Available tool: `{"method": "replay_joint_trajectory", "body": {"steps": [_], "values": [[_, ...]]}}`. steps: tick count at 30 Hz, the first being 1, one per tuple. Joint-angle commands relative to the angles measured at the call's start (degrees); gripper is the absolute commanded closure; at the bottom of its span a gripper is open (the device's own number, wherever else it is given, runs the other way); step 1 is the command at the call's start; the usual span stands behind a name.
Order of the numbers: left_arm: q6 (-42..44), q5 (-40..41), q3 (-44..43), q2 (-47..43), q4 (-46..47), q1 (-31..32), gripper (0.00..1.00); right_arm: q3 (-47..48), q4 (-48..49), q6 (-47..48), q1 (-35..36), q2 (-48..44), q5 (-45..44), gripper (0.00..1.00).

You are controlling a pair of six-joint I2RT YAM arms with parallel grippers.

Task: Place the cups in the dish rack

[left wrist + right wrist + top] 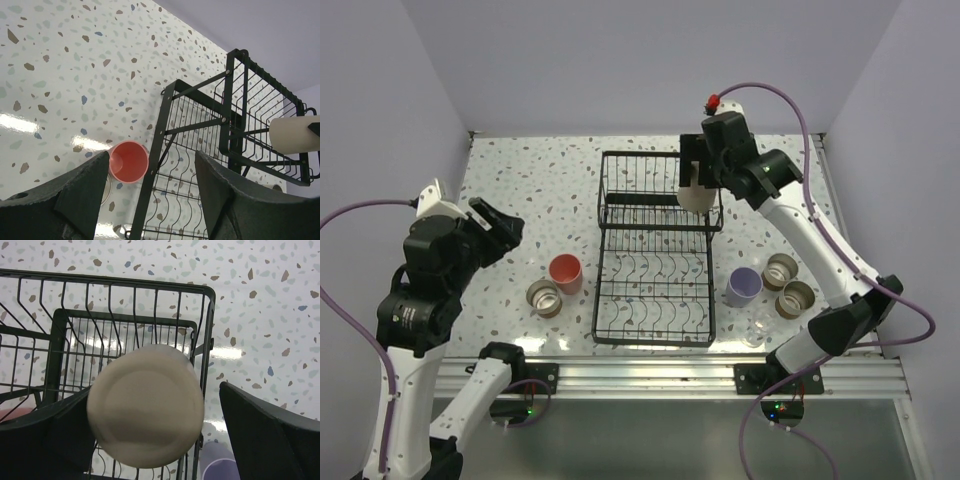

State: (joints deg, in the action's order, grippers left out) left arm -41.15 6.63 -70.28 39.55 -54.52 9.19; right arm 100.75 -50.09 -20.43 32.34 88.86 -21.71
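Note:
The tall beige cup is bottom-up over the right corner of the dish rack's raised basket. My right gripper straddles it, open. In the right wrist view the beige cup is blurred, against the left finger, with a clear gap to the right finger. My left gripper hovers open and empty left of the rack. Its view looks down on the pink cup and the rack. The pink cup and a tan cup stand left of the rack.
Right of the rack stand a lavender cup, two tan cups and a small clear glass. The lower tine section of the rack holds nothing. Pale purple-grey walls enclose the speckled table.

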Motion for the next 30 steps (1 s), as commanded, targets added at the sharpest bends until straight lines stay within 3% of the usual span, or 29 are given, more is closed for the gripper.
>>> {"method": "replay_joint_trajectory", "body": {"steps": [1,10,22,30], "values": [[1.42,0.57,-1.7,0.7,1.35,0.13,0.27,6.37,-3.7,1.18,-0.17,-1.85,-2.19,0.02],[3.35,1.98,-3.55,3.25,-0.58,0.13,0.26,15.0,-5.73,1.27,-0.26,-5.71,1.23,0.02],[5.2,-0.21,-2.06,5.97,-0.94,0.13,0.26,4.29,-6.08,-4.44,-0.26,-19.59,6.51,0.02],[6.6,-5.4,4.71,8.44,3.28,0.13,0.26,-1.43,-8.89,-8.13,-0.26,-25.57,10.99,0.02]]}}
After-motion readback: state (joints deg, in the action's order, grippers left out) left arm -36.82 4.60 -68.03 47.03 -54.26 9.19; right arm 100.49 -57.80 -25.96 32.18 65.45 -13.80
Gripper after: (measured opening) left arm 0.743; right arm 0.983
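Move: The beige cup sits in the rack's upper basket between the right hand's open fingers, its middle about 3 cm ahead, 1 cm left and 4 cm below. The purple cup is some 14 cm back, 10 cm right and 26 cm down; the red cup 9 cm back, 38 cm left and as low. From the left hand the red cup lies about 7 cm ahead, 4 cm right and 28 cm below, with metal cups straight beneath that hand. The beige cup, already let go, is left in the upper basket as the right hand draws off it with wide-open fingers, first up about 14 cm, then mainly back some 11 cm and slightly right, sinking a little at the end, its wrist rolling left side up about 15 degrees. Meanwhile the open left hand eases down and a little forward towards the red cup, tipping down, quickest at the end. ##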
